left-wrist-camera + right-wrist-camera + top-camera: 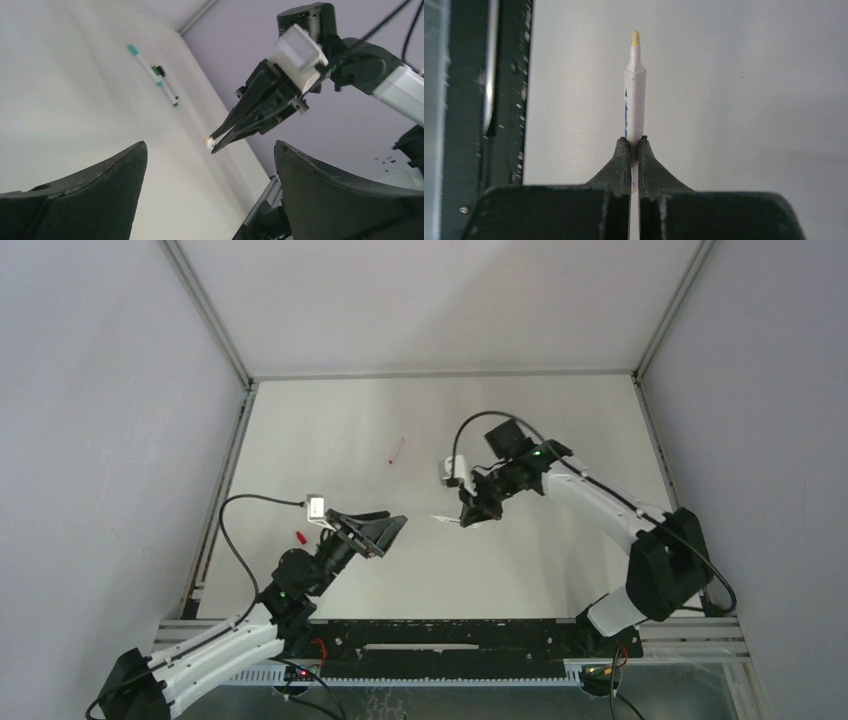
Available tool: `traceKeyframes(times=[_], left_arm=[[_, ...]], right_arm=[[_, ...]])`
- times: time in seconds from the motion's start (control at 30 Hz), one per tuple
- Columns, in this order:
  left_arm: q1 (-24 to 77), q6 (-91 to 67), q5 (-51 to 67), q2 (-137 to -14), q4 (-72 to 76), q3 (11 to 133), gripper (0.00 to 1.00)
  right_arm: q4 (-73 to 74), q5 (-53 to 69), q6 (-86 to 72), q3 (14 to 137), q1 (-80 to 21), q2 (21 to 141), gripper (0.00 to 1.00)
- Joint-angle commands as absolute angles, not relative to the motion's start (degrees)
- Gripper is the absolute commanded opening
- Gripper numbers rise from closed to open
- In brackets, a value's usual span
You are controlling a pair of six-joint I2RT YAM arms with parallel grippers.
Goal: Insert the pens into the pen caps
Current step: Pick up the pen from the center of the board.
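Note:
My right gripper (468, 516) is shut on a white pen (634, 100) with a yellow tip (635, 38), held above the table's middle. The pen sticks out past the fingers (621, 160) and points left, toward my left gripper (388, 528). My left gripper (210, 148) is open, nothing between its fingers, a short way left of the pen tip. In the left wrist view the held pen (210, 143) shows end-on in the right gripper (216, 145). A small red cap (300, 537) lies on the table behind the left gripper. The other pen caps in view are on pens.
A thin red pen (397, 450) lies on the table farther back. Three capped pens, one teal (147, 70), one green and one black, lie side by side near the wall. Metal rails edge the table (330, 420).

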State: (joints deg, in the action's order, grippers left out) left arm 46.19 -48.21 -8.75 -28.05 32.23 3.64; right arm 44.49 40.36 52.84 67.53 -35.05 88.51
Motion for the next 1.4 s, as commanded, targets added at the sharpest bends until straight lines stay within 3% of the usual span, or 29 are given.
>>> traceKeyframes(times=[0.0,0.37,0.77,1.13,1.2,1.37], left_arm=[[46.0,-48.8,-2.9,-33.7,48.5,4.1,0.99],[53.3,-43.0,-5.5,-54.0,61.2,14.4,0.86],[56.3,-43.4,-5.9,-70.7,69.3,23.1,0.72],[56.5,-44.8,-5.6,-76.4,74.0,25.8,0.58],[56.5,-44.8,-5.3,-76.8,74.0,26.2,0.54],[56.5,-45.2,-4.3,-78.2,74.6,27.0,0.32]], right_arm=[[44.2,57.7,46.9,65.5,-29.9,82.2,0.00],[33.9,76.5,33.6,59.8,-18.9,74.6,0.00],[31.9,79.2,30.3,59.2,-18.5,75.3,0.00],[30.2,79.3,28.5,58.6,-19.0,75.9,0.00],[30.1,79.1,28.2,58.6,-19.1,76.0,0.00],[29.6,78.9,27.4,58.6,-19.2,76.1,0.00]])
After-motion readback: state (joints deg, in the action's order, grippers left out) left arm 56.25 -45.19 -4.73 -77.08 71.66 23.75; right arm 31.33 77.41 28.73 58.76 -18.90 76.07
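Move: The pen, still gripped in the right hand with its yellow tip free, lies about 14 cm to the right of the open left hand, 2 cm farther out and some 5 cm lower. From the right hand, the left gripper is roughly 15 cm to the left, 2 cm back and 7 cm higher. The red-tipped pen on the board lies about 20 cm straight ahead of the left hand and 19 cm below. Bring the left gripper about 13 cm to the right and some 6 cm up towards the pen, narrowing its fingers from wide open to under half around the tip end without shutting. Meanwhile lift the right hand about 10 cm, drawing it slightly back, and swing its fingers from slanting steeply down to nearly level so the gripped pen tips upright; then hold it still. ##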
